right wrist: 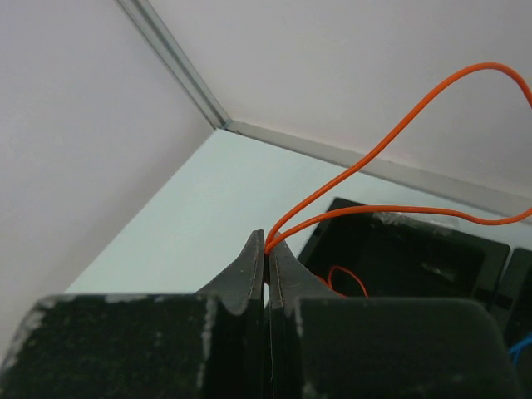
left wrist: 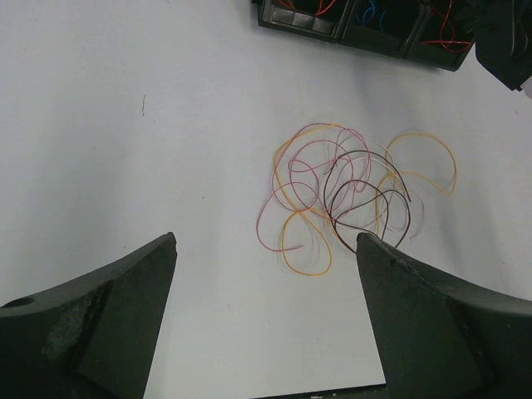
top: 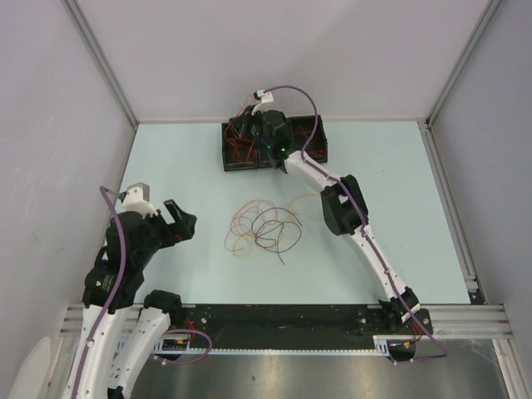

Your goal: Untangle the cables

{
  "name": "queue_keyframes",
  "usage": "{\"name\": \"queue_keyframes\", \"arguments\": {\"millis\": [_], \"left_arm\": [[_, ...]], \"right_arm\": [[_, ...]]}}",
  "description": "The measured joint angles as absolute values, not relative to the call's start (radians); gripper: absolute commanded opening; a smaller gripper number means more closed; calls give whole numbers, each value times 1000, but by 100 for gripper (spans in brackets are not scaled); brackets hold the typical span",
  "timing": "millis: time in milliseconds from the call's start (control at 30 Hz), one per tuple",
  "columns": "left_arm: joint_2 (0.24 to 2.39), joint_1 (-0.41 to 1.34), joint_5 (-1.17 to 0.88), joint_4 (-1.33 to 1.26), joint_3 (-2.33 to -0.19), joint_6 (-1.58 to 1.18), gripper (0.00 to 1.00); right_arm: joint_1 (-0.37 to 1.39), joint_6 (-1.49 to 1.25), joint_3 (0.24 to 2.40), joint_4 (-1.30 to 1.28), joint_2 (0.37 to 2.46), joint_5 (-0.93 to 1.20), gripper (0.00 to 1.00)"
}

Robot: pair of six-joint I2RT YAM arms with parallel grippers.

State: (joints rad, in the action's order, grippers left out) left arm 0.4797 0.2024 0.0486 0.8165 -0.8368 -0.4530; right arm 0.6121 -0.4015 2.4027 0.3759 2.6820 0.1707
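Note:
A loose tangle of thin cables [top: 263,226] in pink, orange-yellow and dark brown lies curled on the table's middle. In the left wrist view the cables [left wrist: 349,191] lie just ahead of my left gripper [left wrist: 266,241]. That gripper [top: 181,218] hovers to the left of the tangle, open wide and holding nothing. My right gripper [top: 248,131] is over the black tray [top: 312,137] at the back. In its own view the right gripper [right wrist: 266,243] is shut on an orange cable [right wrist: 391,133], which loops up and away to the right above the tray [right wrist: 416,249].
The black tray [left wrist: 366,33] has several compartments with red and blue wires inside. Grey walls with metal corner rails enclose the table on three sides. A black rail carrying the arm bases [top: 283,320] runs along the near edge.

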Motion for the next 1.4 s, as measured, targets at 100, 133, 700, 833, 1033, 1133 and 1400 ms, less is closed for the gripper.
{"name": "queue_keyframes", "arguments": {"millis": [100,133,700,833,1033,1133,1400], "left_arm": [[480,200,49,817,-836,-453,94],[480,200,49,817,-836,-453,94],[480,199,48,816,-833,-453,94],[480,198,49,816,-833,-453,94],[480,197,49,816,-833,-453,94],[480,197,49,816,-833,-453,94],[480,196,50,816,-833,-454,94]], "right_arm": [[617,-390,2396,323,2684,134,0],[619,-383,2396,306,2688,119,0],[669,-310,2443,64,2774,23,7],[669,-302,2445,64,2774,26,27],[670,-287,2446,61,2762,25,64],[672,-276,2446,56,2729,10,70],[670,-273,2444,44,2575,10,77]]}}
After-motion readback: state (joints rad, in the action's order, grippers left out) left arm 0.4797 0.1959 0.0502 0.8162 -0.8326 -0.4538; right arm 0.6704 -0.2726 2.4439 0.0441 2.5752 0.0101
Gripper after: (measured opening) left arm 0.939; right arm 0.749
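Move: The right hand, still pinching the orange cable, has the black tray's left compartment about 5 cm ahead and some 18 cm below. The middle compartment, with the blue cable, lies 5 cm ahead and 12 cm to the right; the remaining tangle is roughly 27 cm back and 9 cm right. From the idle left hand, the left compartment is some 44 cm ahead, 14 cm right and 20 cm below. Right hand dips about 12 cm towards the left compartment, tipping fingers down, opens to release the cable, then rises back. ##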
